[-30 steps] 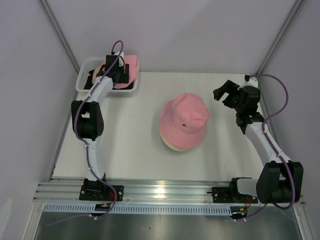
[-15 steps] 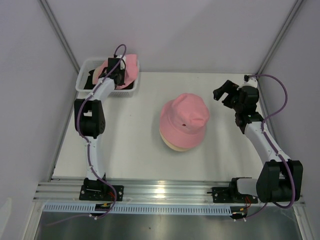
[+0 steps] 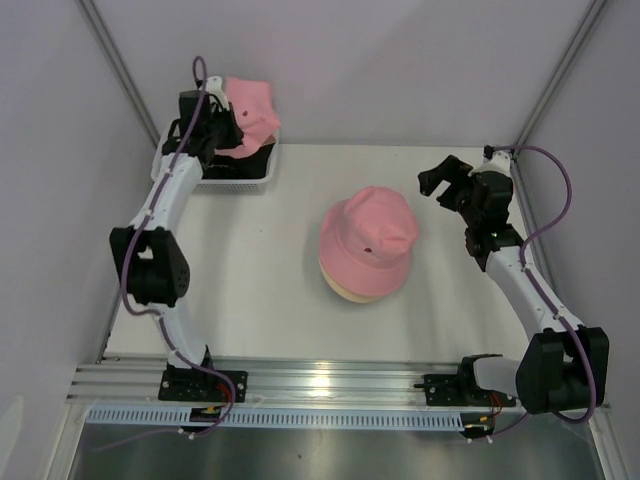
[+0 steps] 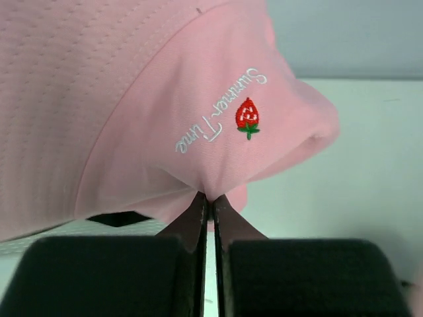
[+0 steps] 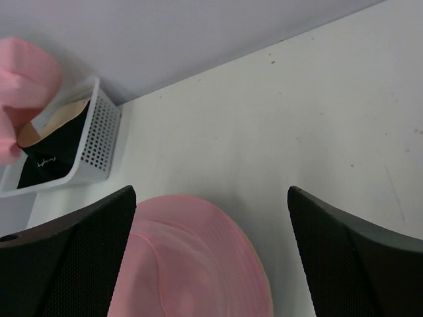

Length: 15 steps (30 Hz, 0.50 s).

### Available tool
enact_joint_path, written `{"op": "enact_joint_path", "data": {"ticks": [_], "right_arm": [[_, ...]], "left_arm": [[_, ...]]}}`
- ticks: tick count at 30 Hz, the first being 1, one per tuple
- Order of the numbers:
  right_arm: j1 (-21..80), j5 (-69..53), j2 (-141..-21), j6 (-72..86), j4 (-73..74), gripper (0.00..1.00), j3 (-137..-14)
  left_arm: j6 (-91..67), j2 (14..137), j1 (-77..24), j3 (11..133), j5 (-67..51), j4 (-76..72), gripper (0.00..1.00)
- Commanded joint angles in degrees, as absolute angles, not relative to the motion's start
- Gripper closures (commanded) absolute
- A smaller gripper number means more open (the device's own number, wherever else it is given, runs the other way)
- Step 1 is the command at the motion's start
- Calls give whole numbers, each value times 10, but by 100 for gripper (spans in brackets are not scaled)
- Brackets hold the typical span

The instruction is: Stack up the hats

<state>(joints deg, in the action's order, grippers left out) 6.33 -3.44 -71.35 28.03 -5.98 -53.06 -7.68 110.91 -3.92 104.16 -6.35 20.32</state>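
A pink hat (image 3: 368, 232) sits on a cream hat (image 3: 352, 292) at the middle of the table; it also shows in the right wrist view (image 5: 192, 264). My left gripper (image 3: 222, 128) is shut on a second pink hat (image 3: 250, 108) with a strawberry mark (image 4: 248, 119), held lifted above the white basket (image 3: 235, 180). Its fingers (image 4: 198, 211) pinch the fabric. A black hat (image 5: 53, 155) and a cream hat (image 5: 49, 125) lie in the basket. My right gripper (image 3: 440, 180) is open and empty, right of the stack.
The white mesh basket (image 5: 99, 142) stands at the table's back left corner. Grey walls close in the back and both sides. A metal rail (image 3: 330, 380) runs along the near edge.
My left gripper has lifted the pink hat up out of the basket and toward the back. My right gripper has shifted slightly left.
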Motion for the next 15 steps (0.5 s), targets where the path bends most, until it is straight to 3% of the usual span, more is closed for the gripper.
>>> {"op": "enact_joint_path", "data": {"ticks": [1, 9, 15], "right_arm": [[77, -47, -714, 280, -106, 0, -553], [73, -97, -685, 280, -182, 1, -548], [50, -176, -651, 333, -285, 1, -514]], "left_arm": [[-209, 983, -40, 1012, -270, 150, 99], [-457, 904, -83, 917, -508, -83, 99], [-615, 918, -159, 918, -590, -225, 99]]}}
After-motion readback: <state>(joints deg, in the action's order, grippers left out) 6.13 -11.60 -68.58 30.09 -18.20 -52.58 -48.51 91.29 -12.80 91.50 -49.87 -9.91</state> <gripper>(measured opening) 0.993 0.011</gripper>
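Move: The stack of hats that the left hand's pink hat is being taken to lies about 34 cm to its right, some 20 cm nearer the robot and 12 cm lower. The white basket's middle is about 10 cm to this hand's left, 5 cm farther out and 20 cm below; the black hat in it lies roughly 7 cm left, 4 cm out and 17 cm down. From the right hand the stack is about 12 cm left, 5 cm back and 13 cm below. Swinging up and away from the basket, the left hand carries the pink hat back and right towards the stack, about 20 cm up and 25 cm across; the climb levels off near the end. Its fingers keep their pinch while the wrist turns some 45 degrees clockwise and rolls as far, left side down. The right hand, open and empty, rises about 7 cm, tilting its fingertips up. ##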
